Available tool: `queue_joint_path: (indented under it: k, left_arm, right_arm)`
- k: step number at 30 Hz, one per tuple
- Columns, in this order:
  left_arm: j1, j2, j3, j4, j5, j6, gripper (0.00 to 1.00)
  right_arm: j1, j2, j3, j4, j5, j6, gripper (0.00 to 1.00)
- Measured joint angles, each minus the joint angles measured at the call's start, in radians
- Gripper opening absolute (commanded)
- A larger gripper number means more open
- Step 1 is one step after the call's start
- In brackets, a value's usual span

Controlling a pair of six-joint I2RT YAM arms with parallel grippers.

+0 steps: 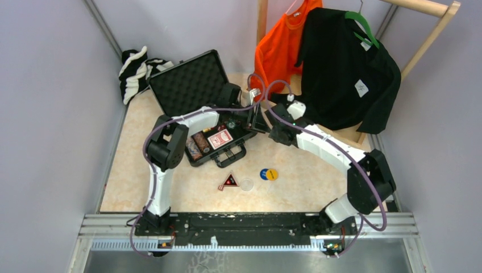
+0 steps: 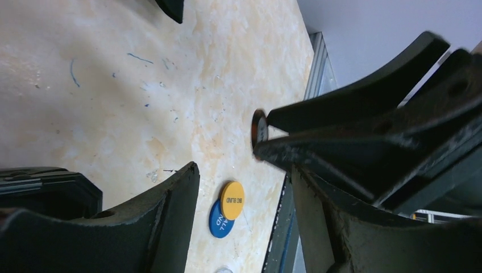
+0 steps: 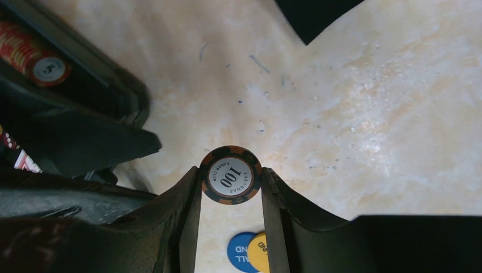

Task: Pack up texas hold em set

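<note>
The black briefcase (image 1: pixel 190 85) lies open at the back left of the table. Its tray holds rows of poker chips (image 1: pixel 197 145) (image 3: pixel 35 57) and the red card deck (image 1: pixel 220 138). My right gripper (image 3: pixel 231 177) (image 1: pixel 278 136) is shut on an orange-black "100" chip (image 3: pixel 231 174), held off the table just right of the case. In the left wrist view that chip (image 2: pixel 260 132) shows edge-on. My left gripper (image 2: pixel 241 173) (image 1: pixel 250 121) stands open and empty beside it. Overlapping blue and yellow discs (image 1: pixel 269 174) (image 2: pixel 227 207), a clear disc (image 1: pixel 246 184) and the black-red triangle (image 1: pixel 229 181) lie on the table.
A striped cloth (image 1: pixel 136 71) lies at the back left corner. An orange shirt (image 1: pixel 281 48) and a black shirt (image 1: pixel 347 74) hang from a wooden rack (image 1: pixel 423 7) at the back right. A metal rail (image 1: pixel 250 219) runs along the near edge.
</note>
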Motion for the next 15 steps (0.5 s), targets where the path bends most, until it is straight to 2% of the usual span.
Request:
queue_joint_path:
  k: [15]
  left_arm:
    - [0.019,0.090,0.096,-0.108,0.119,-0.008,0.62]
  right_arm:
    - [0.148,0.089,0.059,-0.021,0.029,-0.026,0.37]
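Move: The right hand holds the 100 chip; the left hand's open fingers, where it is being taken, wait about 6 cm to its left, some 2 cm farther out and level with it. The near right corner of the case is about 8 cm left, 6 cm ahead and 7 cm below the right hand; the blind buttons lie 9 cm back, 3 cm left and 10 cm down. From the left hand the chip is 6 cm right and 2 cm back. Leftward, slowing as it goes, the right hand carries the chip about 5 cm to the mouth of the left hand's fingers, easing back a little, its opening unchanged while it turns some 10 degrees counter-clockwise. The left hand nearly holds its place with fingers wide apart, tipping a little and sinking about 1 cm; a touch on the chip can't be made out. ##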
